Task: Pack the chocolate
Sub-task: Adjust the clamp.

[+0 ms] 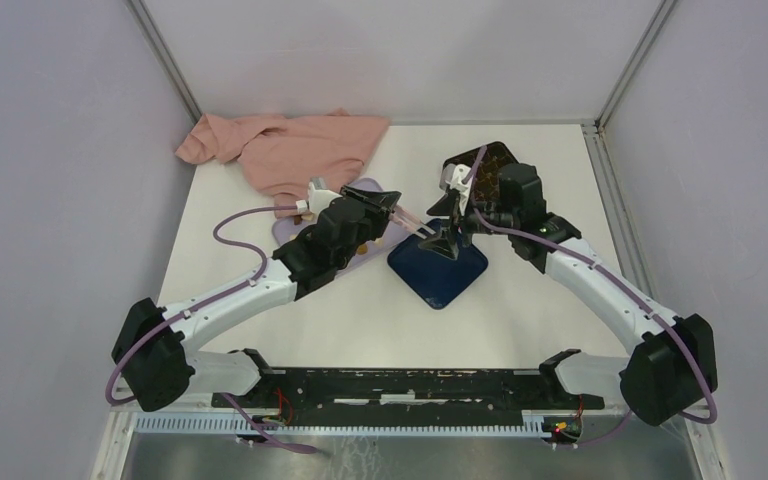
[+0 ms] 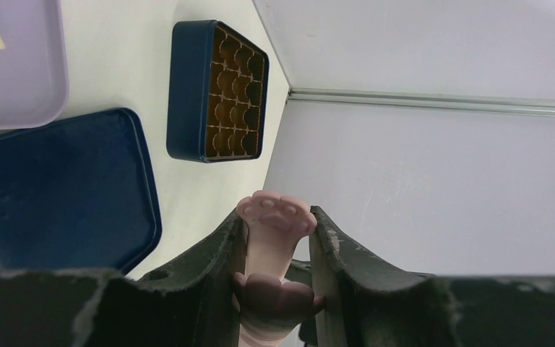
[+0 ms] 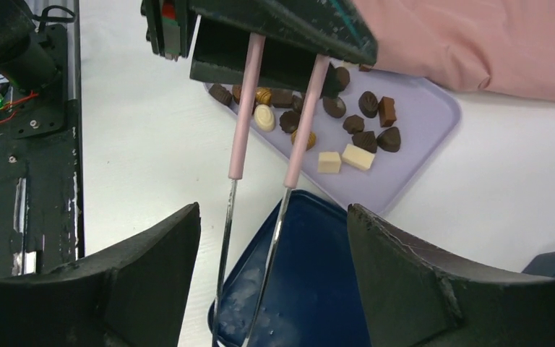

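Observation:
The chocolate (image 3: 354,123), several dark, light brown and cream pieces, lies on the lilac tray (image 3: 419,123). My left gripper (image 1: 392,205) is shut on pink paw-tipped tongs (image 2: 271,246), held above the tray's right end. The tongs (image 3: 242,108) reach right, and their two metal arms pass between the fingers of my open right gripper (image 3: 272,207). The right gripper (image 1: 447,238) hovers over the dark blue lid (image 1: 438,270) and holds nothing. The dark blue box with its grid insert (image 2: 220,90) stands behind the right arm (image 1: 490,160).
A pink cloth (image 1: 280,145) lies at the back left, touching the tray's far side. The lid (image 3: 325,282) lies flat in the middle of the table. The tray (image 1: 370,188) is mostly hidden under my left arm. Grey walls stand close on both sides.

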`<action>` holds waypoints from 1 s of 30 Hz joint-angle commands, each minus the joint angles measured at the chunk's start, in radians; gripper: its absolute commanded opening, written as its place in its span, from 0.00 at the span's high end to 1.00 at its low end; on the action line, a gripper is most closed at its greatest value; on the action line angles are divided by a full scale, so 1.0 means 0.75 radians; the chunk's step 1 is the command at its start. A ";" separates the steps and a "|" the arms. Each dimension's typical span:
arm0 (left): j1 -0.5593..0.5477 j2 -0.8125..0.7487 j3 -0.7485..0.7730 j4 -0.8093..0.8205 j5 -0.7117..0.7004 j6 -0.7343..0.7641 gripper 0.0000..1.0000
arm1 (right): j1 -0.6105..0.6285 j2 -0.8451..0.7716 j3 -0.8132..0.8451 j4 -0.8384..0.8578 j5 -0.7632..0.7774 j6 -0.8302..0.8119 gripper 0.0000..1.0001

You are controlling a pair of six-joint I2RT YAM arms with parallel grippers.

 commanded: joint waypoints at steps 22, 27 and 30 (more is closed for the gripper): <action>-0.005 -0.005 -0.006 0.089 0.010 -0.085 0.98 | 0.074 0.093 0.025 0.161 -0.002 0.152 0.45; -0.006 -0.005 -0.010 0.089 0.010 -0.089 0.98 | 0.073 0.087 0.027 0.164 -0.006 0.146 0.48; -0.004 -0.003 -0.008 0.090 0.011 -0.090 0.98 | 0.073 0.080 0.023 0.164 -0.006 0.144 0.48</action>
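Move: About 2 cm to the right hand's left and 2 cm below it, level with it front to back, is the middle of the clamp, where the pink legs meet the metal. The blue tray is roughly 20 cm below that hand, 2 cm right and 1 cm back; the purple tray is 16 cm left and 5 cm ahead, at tray height. From the left hand, pinching the paw ends, the clamp's middle is some 4 cm right and 4 cm back, 2 cm lower. Dipping about 3 cm and easing slightly back, the right hand shifts some 2 cm left onto the clamp's legs, then rises again by about 1 cm. Its wide-open fingers narrow by about a third from either side of the two legs and end close against them. The left hand stays put, keeping its pinch on the paw ends. ##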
